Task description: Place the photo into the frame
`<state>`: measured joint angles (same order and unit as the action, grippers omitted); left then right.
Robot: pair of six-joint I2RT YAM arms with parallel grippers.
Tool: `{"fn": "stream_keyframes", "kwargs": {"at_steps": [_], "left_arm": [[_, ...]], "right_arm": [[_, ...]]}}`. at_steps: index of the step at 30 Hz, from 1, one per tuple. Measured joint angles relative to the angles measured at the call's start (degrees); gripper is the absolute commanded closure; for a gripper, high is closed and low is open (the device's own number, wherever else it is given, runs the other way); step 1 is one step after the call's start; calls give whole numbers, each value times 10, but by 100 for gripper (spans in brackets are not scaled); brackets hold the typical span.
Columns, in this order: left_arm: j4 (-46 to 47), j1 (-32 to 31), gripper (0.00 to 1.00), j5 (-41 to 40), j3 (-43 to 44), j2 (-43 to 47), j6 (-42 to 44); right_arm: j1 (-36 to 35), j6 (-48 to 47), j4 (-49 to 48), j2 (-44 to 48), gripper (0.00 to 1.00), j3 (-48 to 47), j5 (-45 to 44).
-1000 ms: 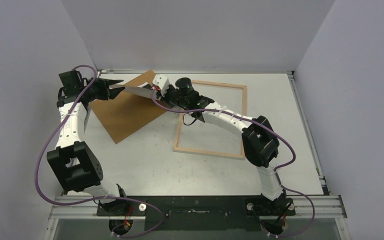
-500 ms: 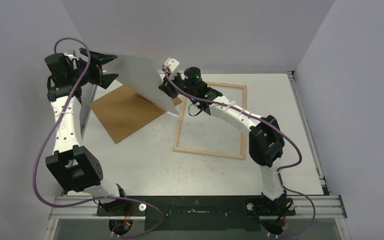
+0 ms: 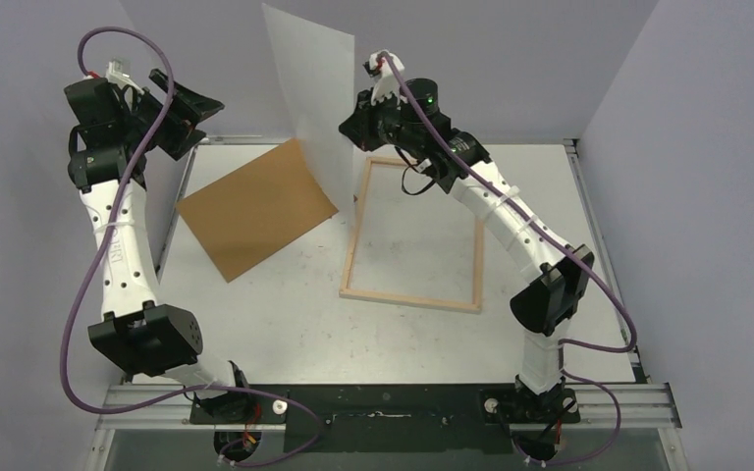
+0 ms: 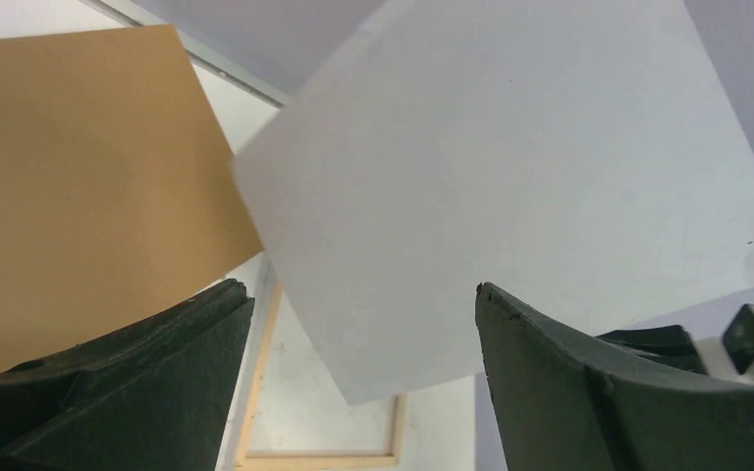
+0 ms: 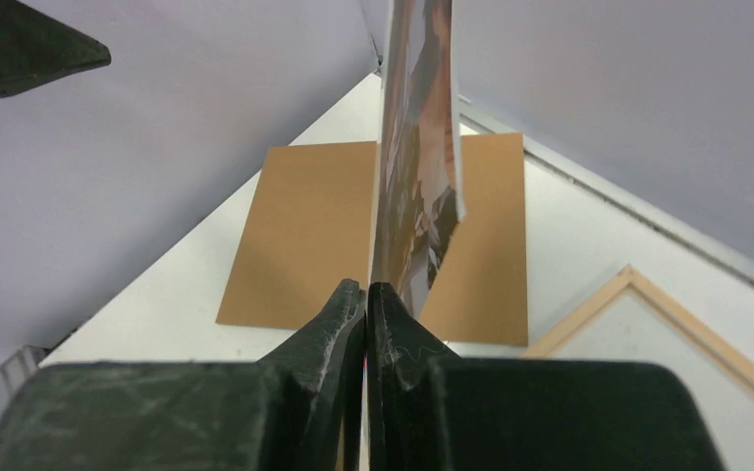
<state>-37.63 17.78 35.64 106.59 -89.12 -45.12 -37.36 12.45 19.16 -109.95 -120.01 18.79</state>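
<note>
The photo [image 3: 312,98] hangs upright high over the table, its blank white back facing the camera. My right gripper [image 3: 358,128] is shut on its right edge. In the right wrist view the print [image 5: 420,157] stands edge-on between the shut fingers [image 5: 349,309], its brown-orange picture side showing. My left gripper [image 3: 196,118] is open and empty, raised at the far left, apart from the photo. In the left wrist view the white back [image 4: 511,186] fills the space beyond the open fingers [image 4: 550,363]. The pale wood frame [image 3: 353,260] lies flat on the table, under and right of the photo.
A plain brown hardboard sheet [image 3: 250,211] lies flat left of the frame, also in the left wrist view [image 4: 79,186] and the right wrist view [image 5: 299,235]. Grey walls close in the table at left, back and right.
My right gripper has lifted the photo from near flat over the hardboard to upright and high. My left gripper has let go of it, opened and drawn back up to the left.
</note>
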Motion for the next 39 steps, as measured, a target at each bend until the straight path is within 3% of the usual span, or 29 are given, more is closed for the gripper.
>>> {"fn": "stream_keyframes", "kwargs": {"at_steps": [10,17,27,34,39], "left_arm": [[-74,-58,17,-73,15,-41,120],[-91,-109,17,-99,14,-83,154],[-91,-115,17,-116,-21,-93,173],[-89,-129,17,-133,-42,-96,174],[-89,-146,17,-157,-46,-108,174]], "right_arm": [[33,157,74,66,100,65,-20],[57,323,90,40,100,45,64],[60,503,51,-43,100,15,174],[62,543,59,-89,100,0,222],[80,516,125,-115,100,0,231]]}}
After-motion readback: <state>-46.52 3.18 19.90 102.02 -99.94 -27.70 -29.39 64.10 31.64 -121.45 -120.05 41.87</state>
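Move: The right hand pinches the raised photo by its edge; the frame's middle lies about 15 cm to its right, 4 cm ahead and some 37 cm below. The brown board is roughly 24 cm left of this hand and 10 cm ahead, also on the table. From the empty left hand, the photo's middle is about 20 cm right and 4 cm ahead, near hand height; the board lies 3 cm right, 9 cm ahead and 41 cm below. Right tips and lowers its still-pinched photo, some 70 degrees; open left descends about 16 cm towards the photo. ##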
